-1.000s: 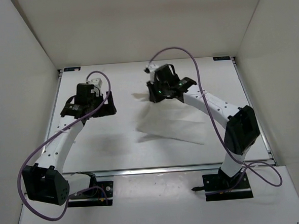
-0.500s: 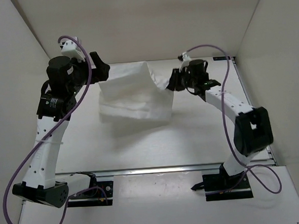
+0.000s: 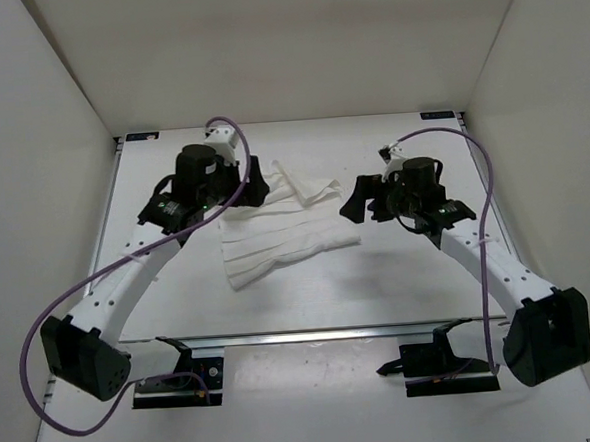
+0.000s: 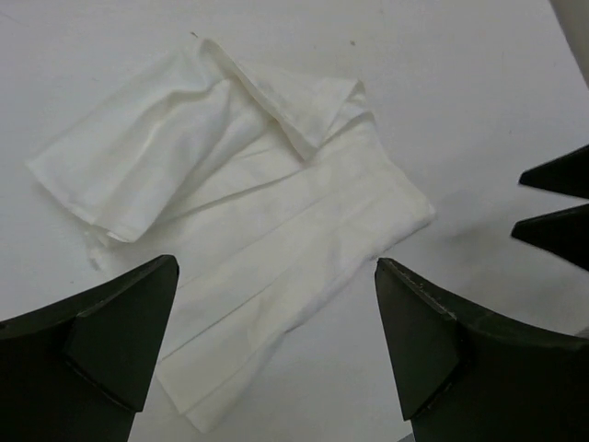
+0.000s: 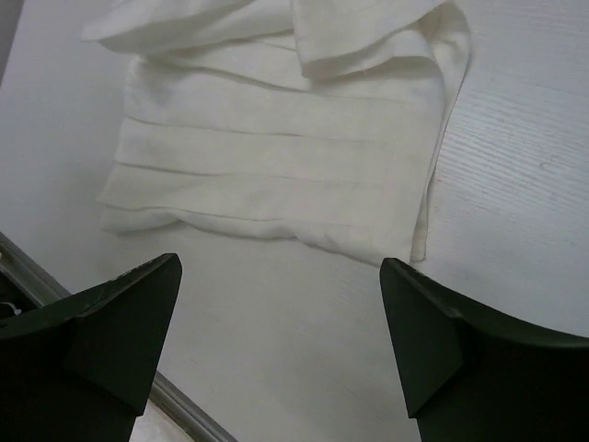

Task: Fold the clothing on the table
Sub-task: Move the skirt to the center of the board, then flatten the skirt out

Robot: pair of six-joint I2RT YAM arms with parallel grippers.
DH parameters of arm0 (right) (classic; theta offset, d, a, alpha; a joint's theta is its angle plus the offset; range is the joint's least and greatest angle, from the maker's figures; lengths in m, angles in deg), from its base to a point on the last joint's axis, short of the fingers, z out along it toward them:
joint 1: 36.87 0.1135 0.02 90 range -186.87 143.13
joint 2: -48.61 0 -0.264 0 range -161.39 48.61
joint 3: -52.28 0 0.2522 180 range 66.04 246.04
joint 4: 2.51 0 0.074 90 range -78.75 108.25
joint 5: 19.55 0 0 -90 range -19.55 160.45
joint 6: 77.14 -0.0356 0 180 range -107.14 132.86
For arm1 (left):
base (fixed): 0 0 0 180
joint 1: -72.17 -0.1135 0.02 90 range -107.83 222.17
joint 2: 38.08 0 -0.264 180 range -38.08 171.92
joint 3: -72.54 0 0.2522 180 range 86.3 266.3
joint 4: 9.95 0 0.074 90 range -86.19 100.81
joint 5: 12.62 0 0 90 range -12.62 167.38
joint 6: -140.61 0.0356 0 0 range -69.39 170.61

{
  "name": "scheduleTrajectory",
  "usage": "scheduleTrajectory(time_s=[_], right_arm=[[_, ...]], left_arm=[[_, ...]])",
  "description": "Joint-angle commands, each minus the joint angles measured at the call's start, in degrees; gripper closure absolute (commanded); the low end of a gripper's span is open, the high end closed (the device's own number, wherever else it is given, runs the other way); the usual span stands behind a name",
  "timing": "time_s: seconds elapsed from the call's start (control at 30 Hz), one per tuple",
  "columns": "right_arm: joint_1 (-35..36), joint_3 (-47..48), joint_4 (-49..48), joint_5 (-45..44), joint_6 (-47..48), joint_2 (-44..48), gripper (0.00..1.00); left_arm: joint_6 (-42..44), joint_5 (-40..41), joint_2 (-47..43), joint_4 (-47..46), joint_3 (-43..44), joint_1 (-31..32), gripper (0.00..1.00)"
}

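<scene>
The clothing (image 3: 287, 226), white and pleated, lies crumpled and partly doubled over on the table (image 3: 409, 284), its far edge bunched up. My left gripper (image 3: 255, 189) hovers open at the clothing's far left corner, holding nothing. In the left wrist view the clothing (image 4: 248, 203) spreads below my open left gripper (image 4: 274, 267). My right gripper (image 3: 355, 201) hangs open just right of the clothing, apart from it. In the right wrist view the clothing (image 5: 276, 157) lies beyond my empty right gripper (image 5: 280, 261).
White walls (image 3: 60, 145) enclose the table on the left, right and back. A metal rail (image 3: 312, 333) runs along the near edge, also seen in the right wrist view as the rail (image 5: 175, 401). Purple cables (image 3: 41, 327) loop from both arms.
The clothing, held up by my right gripper half a second ago, now lies on the table. My right gripper has opened and let it go. Both arms have moved to the right.
</scene>
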State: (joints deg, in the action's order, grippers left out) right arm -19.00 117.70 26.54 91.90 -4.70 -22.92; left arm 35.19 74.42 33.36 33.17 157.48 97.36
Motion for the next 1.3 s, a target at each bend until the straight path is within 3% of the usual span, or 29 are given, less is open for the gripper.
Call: scheduleTrajectory(time_s=[0.0,0.03,0.17,0.23,0.27,0.33,0.43,0.6,0.73,1.0,1.27], right_arm=[[-0.73,-4.62,-2.19,-1.16,-1.33,0.86,0.14],[-1.95,-5.59,-2.98,0.42,-1.77,0.25,0.2],[-0.47,-6.58,-5.96,0.43,-1.95,-3.61,0.68],[0.67,-4.91,-7.2,0.52,-2.12,-8.78,0.81],[1.72,-3.07,-7.64,0.96,-1.78,-10.28,0.93],[3.48,1.84,-8.69,1.31,-2.04,-16.68,0.96],[5.42,10.44,-8.26,3.07,-1.77,-24.68,0.99],[7.97,19.69,-7.12,2.8,-1.86,-33.49,0.99],[7.89,23.39,-4.23,3.34,-3.53,-38.85,0.99],[8.41,20.86,3.08,-3.61,-4.49,-37.28,1.0],[7.09,19.0,6.42,-2.99,-4.15,-40.36,0.99]], left_arm=[[2.67,-0.29,4.04,-6.33,-2.44,3.99,0.01],[2.76,-2.12,6.49,-6.77,-2.53,4.25,0.02],[1.71,-2.06,12.05,-8.88,-2.8,5.21,0.11],[1.71,-0.04,14.16,-9.67,-3.93,6.09,0.21],[1.45,2.58,14.78,-10.55,-5.25,6.71,0.32],[0.66,9.52,15.31,-12.57,-8.23,7.59,0.72],[-1.71,12.1,15.92,-14.07,-11.84,7.15,1.0],[-3.73,12.45,19.17,-12.84,-13.09,5.57,1.0],[-6.72,15.79,25.85,-8.19,-9.92,8.38,1.0],[-12.43,12.11,28.32,-7.48,-14.56,11.11,1.0],[-18.5,9.81,24.19,-6.43,-20.37,14.62,1.0]])
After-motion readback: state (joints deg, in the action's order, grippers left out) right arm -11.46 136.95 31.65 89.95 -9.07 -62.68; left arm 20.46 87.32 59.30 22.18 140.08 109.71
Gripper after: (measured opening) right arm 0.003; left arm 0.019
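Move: The skirt's middle lies about 4 cm ahead of my left hand, 8 cm to its right and 25 cm below. From that same hand, the folded flap is some 15 cm ahead and 13 cm right, and the near left corner about 12 cm back and 4 cm left. From my empty right hand, the skirt's middle is roughly 7 cm ahead, 15 cm left and 16 cm below; its near right corner lies almost straight beneath, some 2 cm ahead. I shut both open grippers empty while bringing them down over the near half of the skirt. My left hand swings a little right, drops about 25 cm and tips down, setting its closed tips on the cloth and dragging back. My right hand sinks, sweeps some 10 cm left and forward, then eases back and down, fingers tipping steeper, to the skirt's right part. ##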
